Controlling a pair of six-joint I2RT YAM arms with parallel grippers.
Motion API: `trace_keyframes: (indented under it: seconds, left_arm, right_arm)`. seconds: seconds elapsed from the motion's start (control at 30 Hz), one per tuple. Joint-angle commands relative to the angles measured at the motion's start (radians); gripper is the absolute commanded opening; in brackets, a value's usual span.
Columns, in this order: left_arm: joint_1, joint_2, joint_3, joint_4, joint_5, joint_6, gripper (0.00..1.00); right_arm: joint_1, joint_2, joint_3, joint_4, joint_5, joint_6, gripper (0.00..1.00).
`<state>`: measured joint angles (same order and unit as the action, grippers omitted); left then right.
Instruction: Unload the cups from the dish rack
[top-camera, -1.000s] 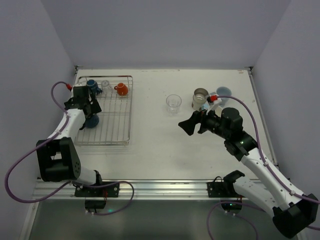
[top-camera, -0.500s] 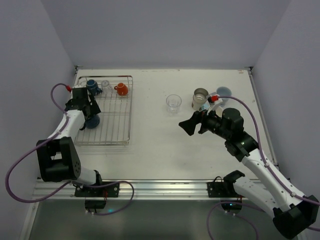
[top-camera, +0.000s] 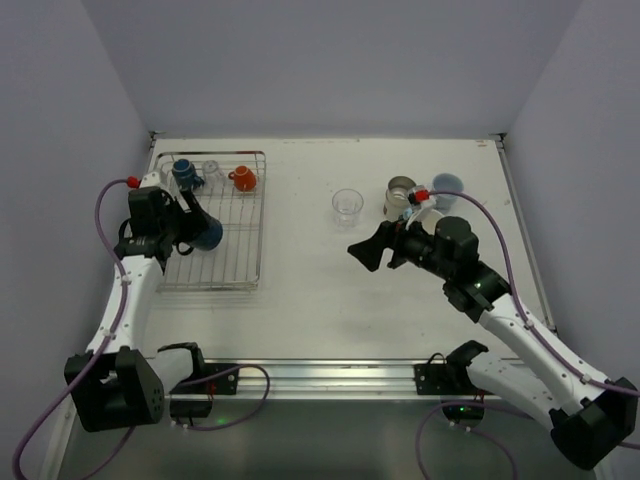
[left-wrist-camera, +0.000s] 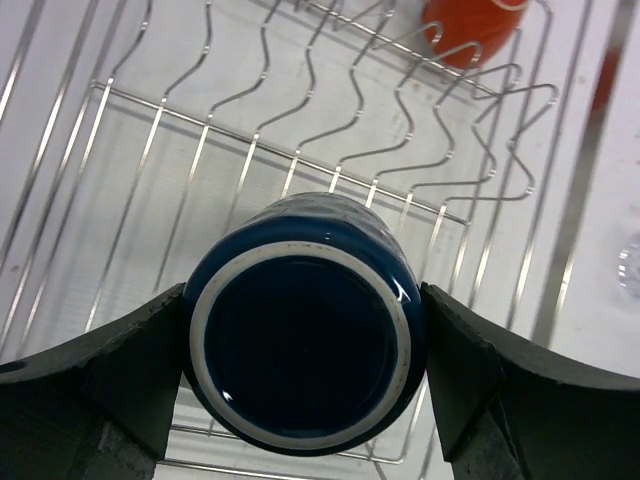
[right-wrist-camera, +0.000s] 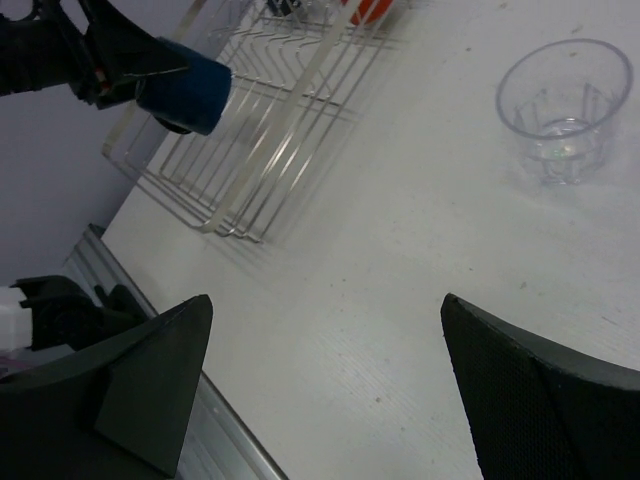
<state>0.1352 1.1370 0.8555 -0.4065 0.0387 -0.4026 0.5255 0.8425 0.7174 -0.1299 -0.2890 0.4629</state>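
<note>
My left gripper (left-wrist-camera: 305, 335) is shut on a dark blue cup (left-wrist-camera: 305, 320), one finger on each side, its base facing the wrist camera. From above, the cup (top-camera: 206, 234) hangs tilted over the left part of the silver dish rack (top-camera: 262, 225), in the left gripper (top-camera: 196, 229). At the rack's far end stand a dark blue mug (top-camera: 184, 172), a clear glass (top-camera: 211, 169) and an orange mug (top-camera: 243, 178). My right gripper (top-camera: 364, 251) is open over bare table, holding nothing. In its wrist view, the right gripper (right-wrist-camera: 325, 300) faces the rack (right-wrist-camera: 260, 150) and the held blue cup (right-wrist-camera: 185, 95).
Cups on the table outside the rack: a clear glass (top-camera: 347, 205), also in the right wrist view (right-wrist-camera: 565, 110), a grey metallic cup (top-camera: 401, 194) and a light blue cup (top-camera: 447, 184) at the back right. The right arm partly hides something white beside them.
The left gripper closed on the dark blue cup, lifted it off the rack wires and tilted it to the right. The right gripper shifted slightly left.
</note>
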Motion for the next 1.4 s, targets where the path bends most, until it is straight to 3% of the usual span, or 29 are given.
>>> trace_keyframes:
  seconds: [0.0,0.13,0.23,0.37,0.57,0.93,1.07,1.1,1.13,1.2,1.23,1.37]
  left_arm:
    - [-0.006,-0.098,-0.006,0.084,0.160,-0.054,0.00]
    - [-0.043,-0.209,-0.010,0.107,0.254,-0.099,0.00]
    - [-0.063,-0.276,0.002,0.121,0.300,-0.123,0.00]
    - [-0.068,-0.333,-0.004,0.164,0.473,-0.194,0.00]
    - [-0.107,-0.442,-0.198,0.483,0.656,-0.464,0.00]
    - [-0.285,-0.367,-0.335,0.963,0.698,-0.752,0.00]
    - [-0.295,-0.347,-0.361,1.044,0.685,-0.777,0.04]
    - [-0.295,-0.355,-0.371,1.058,0.676,-0.782,0.08]
    - [-0.296,-0.361,-0.390,1.060,0.661,-0.783,0.14]
    - [-0.295,-0.388,-0.409,1.061,0.615,-0.791,0.16]
    - [-0.295,-0.396,-0.427,1.069,0.607,-0.797,0.19]
    - [-0.299,-0.427,-0.467,1.123,0.592,-0.851,0.27]
  right_arm:
    - [0.062,0.035,0.001,0.201,-0.068,0.098,0.99]
    - [0.189,0.101,-0.036,0.447,-0.114,0.206,0.96]
    - [0.232,0.182,-0.003,0.535,-0.101,0.223,0.95]
    - [0.255,0.291,0.048,0.610,-0.101,0.241,0.93]
    - [0.265,0.441,0.099,0.768,-0.162,0.276,0.93]
    - [0.266,0.612,0.277,0.809,-0.222,0.302,0.89]
    - [0.266,0.630,0.274,0.903,-0.252,0.359,0.70]
    - [0.266,0.630,0.254,0.964,-0.259,0.376,0.57]
    - [0.266,0.633,0.243,0.996,-0.259,0.414,0.52]
    - [0.266,0.639,0.218,1.100,-0.262,0.459,0.41]
    - [0.266,0.648,0.199,1.128,-0.266,0.497,0.30]
    - [0.272,0.665,0.177,1.210,-0.291,0.554,0.15]
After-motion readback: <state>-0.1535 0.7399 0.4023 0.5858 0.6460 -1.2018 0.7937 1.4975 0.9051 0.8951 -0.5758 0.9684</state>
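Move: My left hand already holds the blue mug by its base end over the rack, the mug's middle some 2 cm ahead and 2 cm below. My right gripper, wide open, is about 45 cm to the right of that hand, 9 cm back and 9 cm higher. The orange cup stands 28 cm ahead of my left hand, 8 cm right and 8 cm lower. From my right hand the mug is 44 cm left, 11 cm ahead and 11 cm lower; the clear glass is 28 cm ahead, 5 cm left and 18 cm down. I swing the mug about 20 cm right with my left hand, lifting it some 14 cm and drawing it back, rolling and turning the wrist clockwise until the mug's mouth faces my right gripper. My right hand sweeps some 18 cm left to meet it, rising and turning counter-clockwise, then closes nearly shut on the wall at the rim, one finger inside; my left fingers keep their grip. ##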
